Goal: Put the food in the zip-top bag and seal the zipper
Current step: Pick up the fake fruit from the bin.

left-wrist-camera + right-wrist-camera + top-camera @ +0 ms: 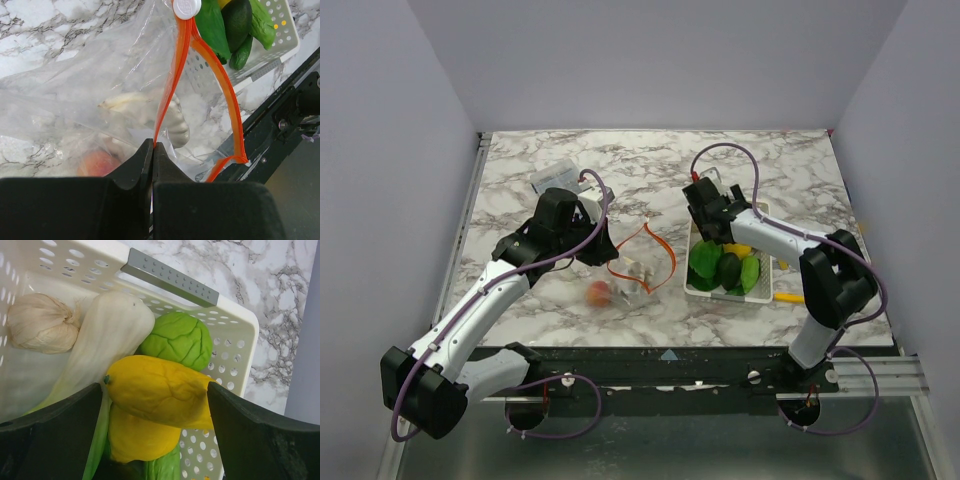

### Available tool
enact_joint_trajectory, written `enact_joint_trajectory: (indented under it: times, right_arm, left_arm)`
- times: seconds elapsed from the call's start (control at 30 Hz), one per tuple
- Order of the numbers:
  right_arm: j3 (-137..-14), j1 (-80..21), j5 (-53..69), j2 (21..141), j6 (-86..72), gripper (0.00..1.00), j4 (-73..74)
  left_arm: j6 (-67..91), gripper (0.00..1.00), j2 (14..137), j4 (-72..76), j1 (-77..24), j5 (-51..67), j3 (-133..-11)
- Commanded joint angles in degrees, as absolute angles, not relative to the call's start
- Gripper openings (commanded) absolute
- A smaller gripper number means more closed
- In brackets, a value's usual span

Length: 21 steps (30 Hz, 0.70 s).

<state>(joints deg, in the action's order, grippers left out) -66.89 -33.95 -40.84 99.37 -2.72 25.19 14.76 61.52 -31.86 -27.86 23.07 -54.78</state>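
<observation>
The clear zip-top bag lies at the table's middle with its mouth gaping. My left gripper is shut on the orange-red zipper strip at its near end. A white slider sits at the strip's far end. Inside the bag are a white mushroom and a red-orange fruit. My right gripper is open inside the white basket, one finger on each side of a yellow lemon-like piece. A second yellow piece, green vegetables, a pale vegetable and a garlic-like bulb lie around it.
The basket stands right of the bag and holds dark and light green vegetables. A thin yellow stick lies at its near right. A flat grey-clear packet lies at the back left. The table's front edge is close in front of the bag.
</observation>
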Motion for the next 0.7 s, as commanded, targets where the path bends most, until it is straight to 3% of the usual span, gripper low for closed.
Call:
enact_joint_trajectory:
  times: [0.0, 0.07, 0.23, 0.4, 0.67]
  right_arm:
    - [-65.4, -34.0, -38.2, 99.9, -3.3, 0.9, 25.4]
    - [-65.1, -33.9, -40.6, 100.3, -3.2, 0.86, 24.5]
    - [-66.1, -33.9, -41.8, 100.4, -3.5, 0.64, 24.4]
    - [-67.3, -33.9, -40.5, 97.6, -5.2, 0.37, 25.4]
    - [-65.5, -34.0, -37.2, 88.1, -6.1, 0.26, 22.1]
  left_arm:
    - [14.2, 0.0, 61.0, -31.8, -27.6, 23.7, -54.3]
    - [14.2, 0.0, 61.1, -31.8, -27.7, 23.7, -54.4]
    - [14.2, 0.0, 61.6, -31.9, -27.7, 23.9, -54.5]
    - [14.2, 0.0, 61.8, -31.9, -27.6, 23.8, -54.4]
    - [14.3, 0.0, 62.1, -31.9, -27.7, 23.9, -54.5]
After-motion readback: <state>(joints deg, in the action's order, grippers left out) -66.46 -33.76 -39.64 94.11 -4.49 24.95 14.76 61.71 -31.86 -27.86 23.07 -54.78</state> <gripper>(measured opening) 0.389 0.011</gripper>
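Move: The upper yellow pepper, stem end showing, already lies between the right gripper's open fingers, its middle about 1 cm ahead and 2 cm below. The green cabbage sits some 7 cm ahead in the bin. The onion is about 5 cm ahead and 10 cm left, and the lower yellow pepper roughly 6 cm back, all some 4 cm down. From the left gripper the upper pepper is about 15 cm ahead, 27 cm right and 13 cm lower. Hold the right gripper where it is, down in the bin, and close its fingers to less than half open, so that they pinch the upper yellow pepper from both sides near its stem end. Once they have it, raise the gripper straight up about 3 cm, away from the lower pepper, keeping the grip. ##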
